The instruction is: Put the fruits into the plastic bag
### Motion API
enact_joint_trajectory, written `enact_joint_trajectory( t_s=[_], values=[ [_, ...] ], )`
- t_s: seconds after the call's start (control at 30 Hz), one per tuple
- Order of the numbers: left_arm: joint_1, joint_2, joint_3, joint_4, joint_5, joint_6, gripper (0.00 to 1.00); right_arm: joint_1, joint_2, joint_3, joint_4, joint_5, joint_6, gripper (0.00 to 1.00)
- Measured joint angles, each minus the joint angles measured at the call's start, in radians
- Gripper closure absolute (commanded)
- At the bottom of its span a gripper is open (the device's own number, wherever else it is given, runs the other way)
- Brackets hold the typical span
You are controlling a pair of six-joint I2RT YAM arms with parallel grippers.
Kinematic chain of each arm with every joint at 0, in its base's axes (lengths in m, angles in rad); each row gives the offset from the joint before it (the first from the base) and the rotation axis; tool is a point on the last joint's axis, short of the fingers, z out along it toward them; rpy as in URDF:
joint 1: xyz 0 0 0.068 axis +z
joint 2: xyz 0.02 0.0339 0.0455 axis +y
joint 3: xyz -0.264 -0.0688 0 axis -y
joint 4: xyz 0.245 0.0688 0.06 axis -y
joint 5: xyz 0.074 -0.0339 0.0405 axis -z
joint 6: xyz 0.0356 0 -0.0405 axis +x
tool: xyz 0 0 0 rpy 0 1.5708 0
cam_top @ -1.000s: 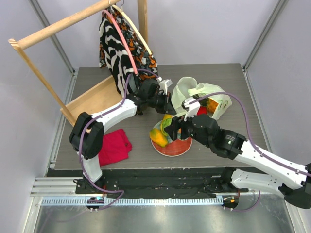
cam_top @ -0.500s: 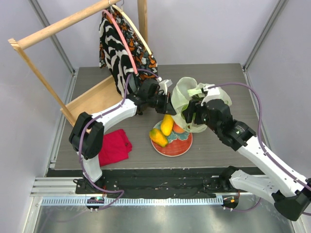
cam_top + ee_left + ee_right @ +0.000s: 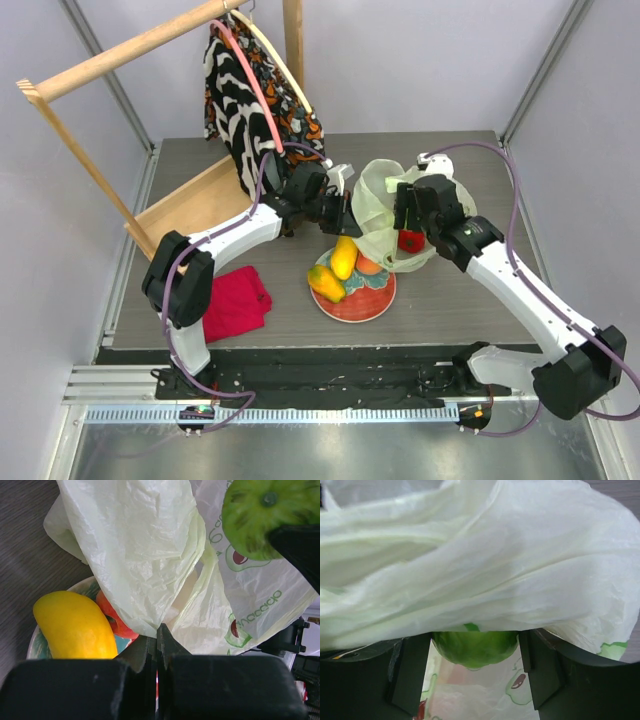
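The pale yellow-green plastic bag lies behind the red plate. My left gripper is shut on the bag's near edge, holding it up. My right gripper hangs over the bag's mouth, shut on the green round fruit, which also shows in the left wrist view. Two yellow mangoes and a peach lie on the plate. A red fruit shows in the bag's open mouth.
A red folded cloth lies at the front left. A wooden clothes rack stands at the back left with a black-and-white patterned garment hanging from it, close behind my left arm.
My right gripper has swung from over the plate up and back to the bag's mouth, carrying the green round fruit. The left arm has held still with the bag.
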State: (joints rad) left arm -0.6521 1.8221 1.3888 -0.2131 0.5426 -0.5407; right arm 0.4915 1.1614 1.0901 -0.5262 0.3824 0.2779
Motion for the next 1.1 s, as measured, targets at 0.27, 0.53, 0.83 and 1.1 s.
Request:
enact_joint_trajectory(
  t_s=[0.27, 0.53, 0.83, 1.1],
  values=[
    [0.000, 0.000, 0.000, -0.002, -0.002, 0.000, 1.00, -0.014, 0.086, -0.014, -0.016, 0.111, -0.036, 0.93],
    [0.000, 0.000, 0.000, -0.003, -0.004, 0.001, 1.00, -0.114, 0.163, -0.111, 0.003, 0.041, -0.039, 0.92],
    [0.000, 0.000, 0.000, -0.006, -0.010, 0.003, 1.00, -0.163, 0.210, -0.143, 0.029, -0.027, -0.036, 0.80],
    [0.000, 0.000, 0.000, -0.008, -0.010, 0.004, 1.00, -0.182, 0.259, -0.163, 0.051, -0.065, -0.035, 0.63]
  ],
)
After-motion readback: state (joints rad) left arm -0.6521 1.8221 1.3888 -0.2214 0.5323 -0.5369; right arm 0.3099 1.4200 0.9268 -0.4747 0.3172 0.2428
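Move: The right gripper already holds the green fruit at the plastic bag's mouth; its place is the open bag floor about 6 cm to the right, level ahead, and 14 cm below. The red pepper lies some 4 cm ahead, 1 cm right and 14 below; the pineapple about 10 ahead, 9 right and 12 below. The bag rim pinched by the left fingers is roughly 13 left, 1 back and 7 below. From the left hand that floor spot is about 18 cm right, 1 ahead and 8 below. Lower the right gripper, keeping its hold on the green fruit, about 14 cm down into the plastic bag, easing some 5 cm to the right in the first half and then sinking almost straight to the near right side of the red pepper. Tip the fingers some 20 degrees further down as you go. Keep the left gripper still, shut on the bag rim. ##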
